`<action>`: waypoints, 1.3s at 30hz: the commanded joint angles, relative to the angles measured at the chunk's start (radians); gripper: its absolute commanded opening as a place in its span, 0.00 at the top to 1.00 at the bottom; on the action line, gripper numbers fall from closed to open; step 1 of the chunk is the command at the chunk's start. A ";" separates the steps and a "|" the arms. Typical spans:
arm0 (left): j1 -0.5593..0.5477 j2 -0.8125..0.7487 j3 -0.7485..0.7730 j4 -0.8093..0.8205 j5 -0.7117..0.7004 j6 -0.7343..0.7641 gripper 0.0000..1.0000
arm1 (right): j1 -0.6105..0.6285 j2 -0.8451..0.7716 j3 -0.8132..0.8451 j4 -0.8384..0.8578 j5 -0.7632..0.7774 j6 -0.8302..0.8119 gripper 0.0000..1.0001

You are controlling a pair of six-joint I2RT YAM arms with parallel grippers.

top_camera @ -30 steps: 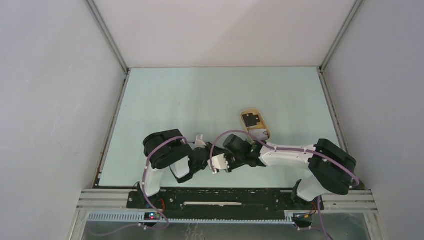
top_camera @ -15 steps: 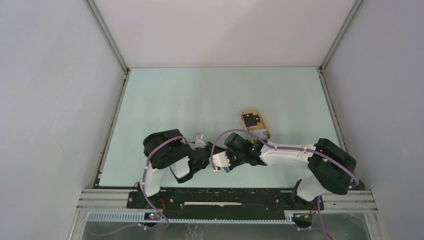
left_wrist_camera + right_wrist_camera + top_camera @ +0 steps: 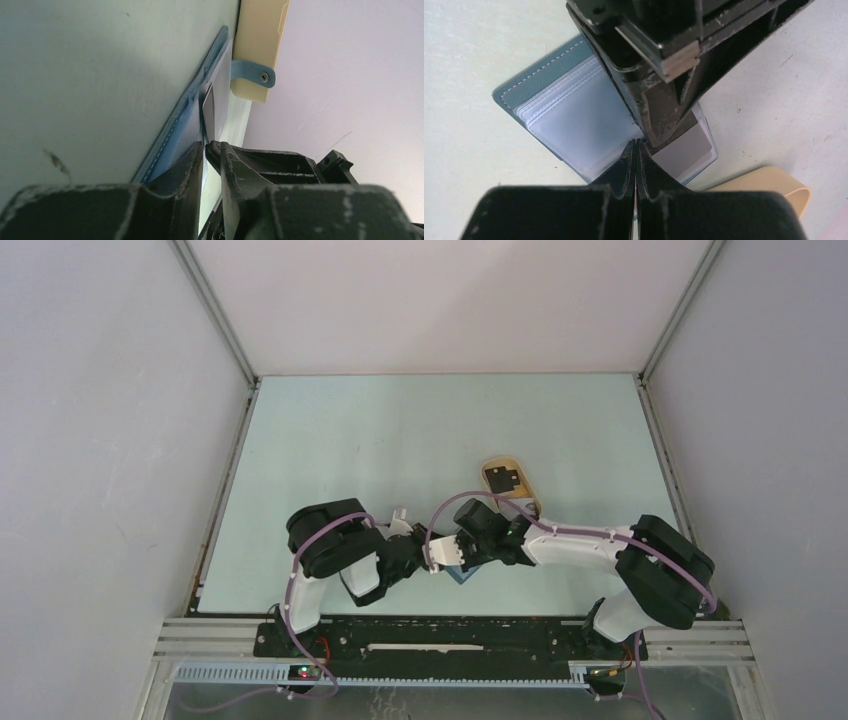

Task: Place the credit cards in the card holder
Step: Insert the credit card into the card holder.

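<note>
The teal-blue card holder [image 3: 555, 82] lies open on the table, clear pockets up; only a blue corner [image 3: 463, 576] shows from above. A whitish-grey credit card [image 3: 691, 145] sits in its right pocket, seen edge-on in the left wrist view [image 3: 210, 107]. My left gripper [image 3: 212, 147] stands over that pocket, jaws a narrow gap apart, with nothing clearly held. Its finger [image 3: 664, 115] points nearly sideways at the card. My right gripper [image 3: 635, 147] is shut, its tips on the holder's middle fold. Black credit cards [image 3: 502, 477] lie in the beige tray [image 3: 519, 490].
The beige tray [image 3: 769, 182] sits just beyond the holder, and the holder's snap tab [image 3: 252, 75] rests against the tray's rim [image 3: 260, 35]. Both arms crowd together near the table's front edge. The enclosure's walls stand on the left, right and back.
The left jaws have parted slightly. The right wrist has shifted slightly right and a little away from the front edge, uncovering a blue corner of the holder beneath it.
</note>
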 commanded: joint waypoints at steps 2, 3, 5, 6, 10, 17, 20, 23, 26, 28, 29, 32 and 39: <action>0.001 0.016 0.011 0.016 0.008 0.016 0.76 | -0.025 -0.018 -0.002 0.010 0.017 -0.006 0.97; 0.001 0.014 0.010 0.018 0.010 0.017 0.76 | -0.028 -0.018 -0.003 0.011 0.017 -0.006 0.97; 0.001 0.015 0.010 0.019 0.011 0.020 0.76 | -0.034 -0.016 -0.002 0.012 0.018 -0.006 0.97; 0.001 0.016 0.010 0.017 0.011 0.020 0.76 | -0.036 -0.016 -0.002 0.013 0.018 -0.004 0.97; 0.003 0.015 0.009 0.017 0.014 0.020 0.79 | -0.048 -0.008 0.005 0.011 0.019 0.009 0.97; 0.003 0.015 0.009 0.014 0.014 0.026 0.91 | -0.061 -0.001 0.016 0.012 0.018 0.034 0.97; 0.002 0.015 0.009 0.014 0.016 0.031 0.95 | -0.067 0.003 0.023 0.015 0.022 0.052 0.97; 0.003 0.015 0.009 0.012 0.014 0.035 0.99 | -0.067 0.017 0.033 0.022 0.040 0.068 0.97; 0.003 0.015 0.009 0.010 0.014 0.042 1.00 | -0.067 0.033 0.044 0.028 0.054 0.094 0.97; 0.003 0.014 0.011 0.008 0.012 0.045 1.00 | -0.068 0.043 0.053 0.034 0.055 0.114 0.97; 0.003 0.014 0.010 0.006 0.011 0.047 1.00 | -0.069 0.047 0.056 0.034 0.080 0.121 0.97; 0.002 0.014 0.010 0.005 0.009 0.051 1.00 | -0.071 0.053 0.062 0.043 0.099 0.138 0.97; 0.003 0.014 0.011 0.000 0.004 0.060 1.00 | -0.105 0.048 0.081 0.036 0.107 0.180 0.97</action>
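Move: The credit card lies part-way in its pocket on the open card holder, its middle about 2 cm ahead and 2 cm to the right of the right fingertips, roughly 1 cm below. The tray stands about 12 cm ahead of that hand and 8 cm to its right; the holder's closing strap is some 5 cm ahead and 4 cm to the right. From the left hand, the card is about 3 cm ahead and 4 cm right. The card's exposed edge is pushed by the right hand's still nearly shut fingertips, which go about 3 cm forward and 1.5 cm right, into the pocket's direction and towards the tray, while the hand turns some 15 degrees clockwise. The left hand stays in place over the holder's clear page and closes its fingers from a quarter open to shut; whether they pinch the clear sheet can't be seen. ##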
